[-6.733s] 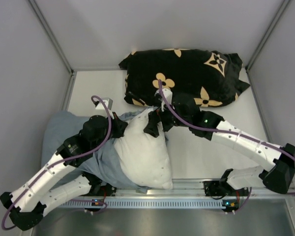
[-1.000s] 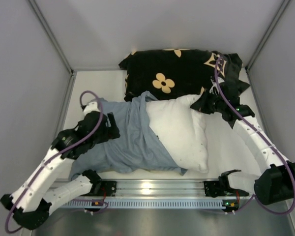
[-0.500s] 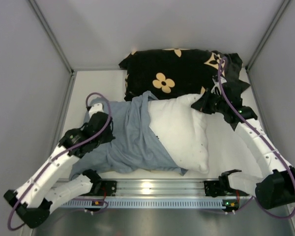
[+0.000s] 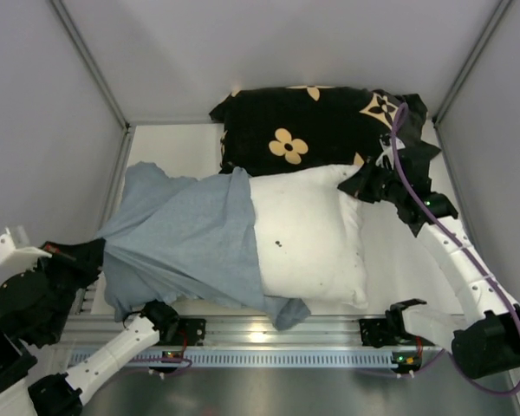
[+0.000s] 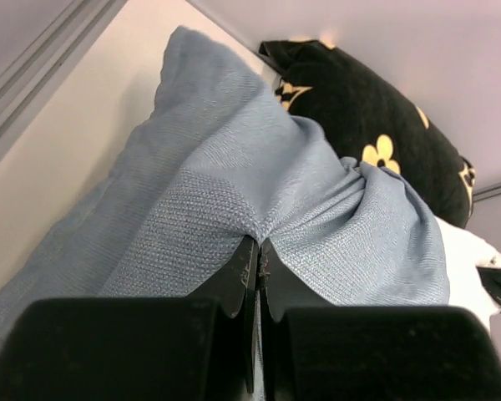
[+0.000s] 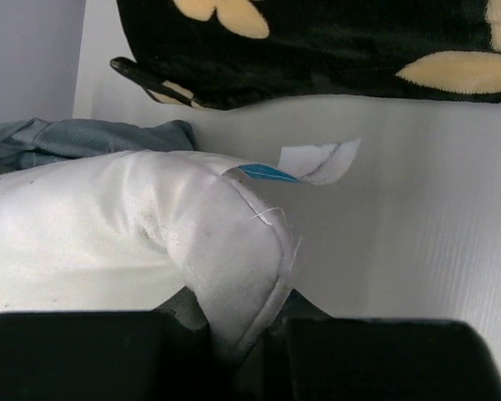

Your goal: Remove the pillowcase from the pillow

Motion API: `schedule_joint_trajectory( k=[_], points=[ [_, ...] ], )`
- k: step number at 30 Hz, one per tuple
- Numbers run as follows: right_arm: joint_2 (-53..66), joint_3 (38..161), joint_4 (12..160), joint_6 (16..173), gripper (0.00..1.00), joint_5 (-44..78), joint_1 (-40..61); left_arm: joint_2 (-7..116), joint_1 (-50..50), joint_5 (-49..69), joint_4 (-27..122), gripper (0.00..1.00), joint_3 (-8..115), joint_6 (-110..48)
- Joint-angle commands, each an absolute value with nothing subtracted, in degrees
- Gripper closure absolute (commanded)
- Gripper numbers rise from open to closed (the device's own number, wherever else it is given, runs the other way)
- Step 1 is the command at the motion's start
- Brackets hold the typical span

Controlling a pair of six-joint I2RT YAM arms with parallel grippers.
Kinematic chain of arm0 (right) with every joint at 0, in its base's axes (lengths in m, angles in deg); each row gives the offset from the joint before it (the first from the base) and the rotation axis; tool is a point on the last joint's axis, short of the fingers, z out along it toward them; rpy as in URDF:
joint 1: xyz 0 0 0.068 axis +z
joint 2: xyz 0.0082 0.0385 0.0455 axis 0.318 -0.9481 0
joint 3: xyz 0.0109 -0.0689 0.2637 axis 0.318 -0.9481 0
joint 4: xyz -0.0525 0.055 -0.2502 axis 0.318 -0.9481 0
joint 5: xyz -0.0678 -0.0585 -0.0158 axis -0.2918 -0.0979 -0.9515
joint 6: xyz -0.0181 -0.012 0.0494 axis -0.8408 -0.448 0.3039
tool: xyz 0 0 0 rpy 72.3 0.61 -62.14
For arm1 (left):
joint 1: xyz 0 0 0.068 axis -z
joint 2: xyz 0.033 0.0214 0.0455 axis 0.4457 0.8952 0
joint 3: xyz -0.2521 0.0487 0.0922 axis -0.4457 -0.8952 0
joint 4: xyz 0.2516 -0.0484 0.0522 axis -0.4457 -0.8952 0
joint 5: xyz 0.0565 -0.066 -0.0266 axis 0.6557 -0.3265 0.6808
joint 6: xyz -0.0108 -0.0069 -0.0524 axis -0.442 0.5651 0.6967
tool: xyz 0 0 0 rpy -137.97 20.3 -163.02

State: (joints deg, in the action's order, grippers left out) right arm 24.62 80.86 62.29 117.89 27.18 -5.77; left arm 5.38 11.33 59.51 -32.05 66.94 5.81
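The grey-blue pillowcase (image 4: 186,238) lies stretched over the left part of the white pillow (image 4: 312,234), whose right half is bare. My left gripper (image 4: 100,251) is at the table's left edge, shut on a pinch of pillowcase (image 5: 259,242) fabric, which bunches at the fingertips. My right gripper (image 4: 364,186) is shut on the pillow's far right corner (image 6: 242,276); a small white and blue tag (image 6: 313,163) sticks out beside that corner.
A black pillow with tan flower shapes (image 4: 321,130) lies at the back, touching the white pillow's far edge. Grey walls close in the left, back and right. A metal rail (image 4: 269,334) runs along the near edge.
My left gripper has shut on the pillowcase and pulled left and toward the near edge, drawing the cover off so that more white pillow shows. The right gripper holds its corner in place.
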Motion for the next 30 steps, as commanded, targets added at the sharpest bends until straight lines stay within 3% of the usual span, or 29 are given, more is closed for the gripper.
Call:
schedule_joint_trajectory(
  k=[1, 8, 20, 21, 22, 23, 25, 30],
  points=[
    [27.3, 80.5, 67.6, 118.3, 1.0, 16.9, -11.7, 3.0, 11.1, 71.4, -41.2, 1.0, 70.7, 5.4],
    [30.8, 80.1, 67.0, 118.9, 1.0, 12.5, -22.0, 6.1, 12.1, 67.1, -37.8, 1.0, 63.9, 5.3],
    [21.6, 85.4, 69.3, 123.2, 1.0, 27.7, -28.9, 15.9, 12.1, 42.5, -14.8, 1.0, 46.9, -8.1],
    [21.2, 85.8, 69.2, 123.3, 1.0, 27.3, -29.3, 17.2, 12.1, 42.3, -14.7, 0.85, 46.1, -9.0],
    [21.0, 86.0, 69.2, 123.5, 1.0, 27.2, -30.2, 18.4, 12.1, 42.9, -14.8, 0.57, 45.7, -8.7],
    [20.6, 86.6, 69.2, 123.8, 1.0, 27.2, -30.7, 20.1, 12.1, 43.5, -14.9, 0.15, 45.4, -8.5],
    [20.7, 87.0, 69.2, 124.4, 1.0, 27.1, -33.0, 21.4, 12.1, 44.0, -14.8, 0.01, 44.8, -8.0],
    [21.6, 88.3, 69.1, 125.6, 1.0, 27.9, -38.5, 25.3, 12.1, 46.9, -17.7, 0.01, 45.3, -5.2]
  ],
)
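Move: The left gripper already pinches the pillowcase's raised left end; the pillowcase's middle lies about 13 cm to its right, 11 cm ahead and 21 cm below, with the white pillow's bare part some 40 cm right and 11 cm ahead. The right gripper still holds the pillow's far right corner: pillow middle about 12 cm left, 10 cm back, 6 cm below; pillowcase 38 cm left, 9 cm back; black pillow 8 cm left, 17 cm ahead; right wall's foot 25 cm straight right. Pull the right gripper about 16 cm right and some 5 cm forward towards the right wall, keeping the pinch on the pillow corner and turning some 30 degrees clockwise. After a small backward tug, carry the left gripper right, down and forward towards the pillowcase with the cloth, tipping the fingers down, and near the end open them wide to let go of it. ##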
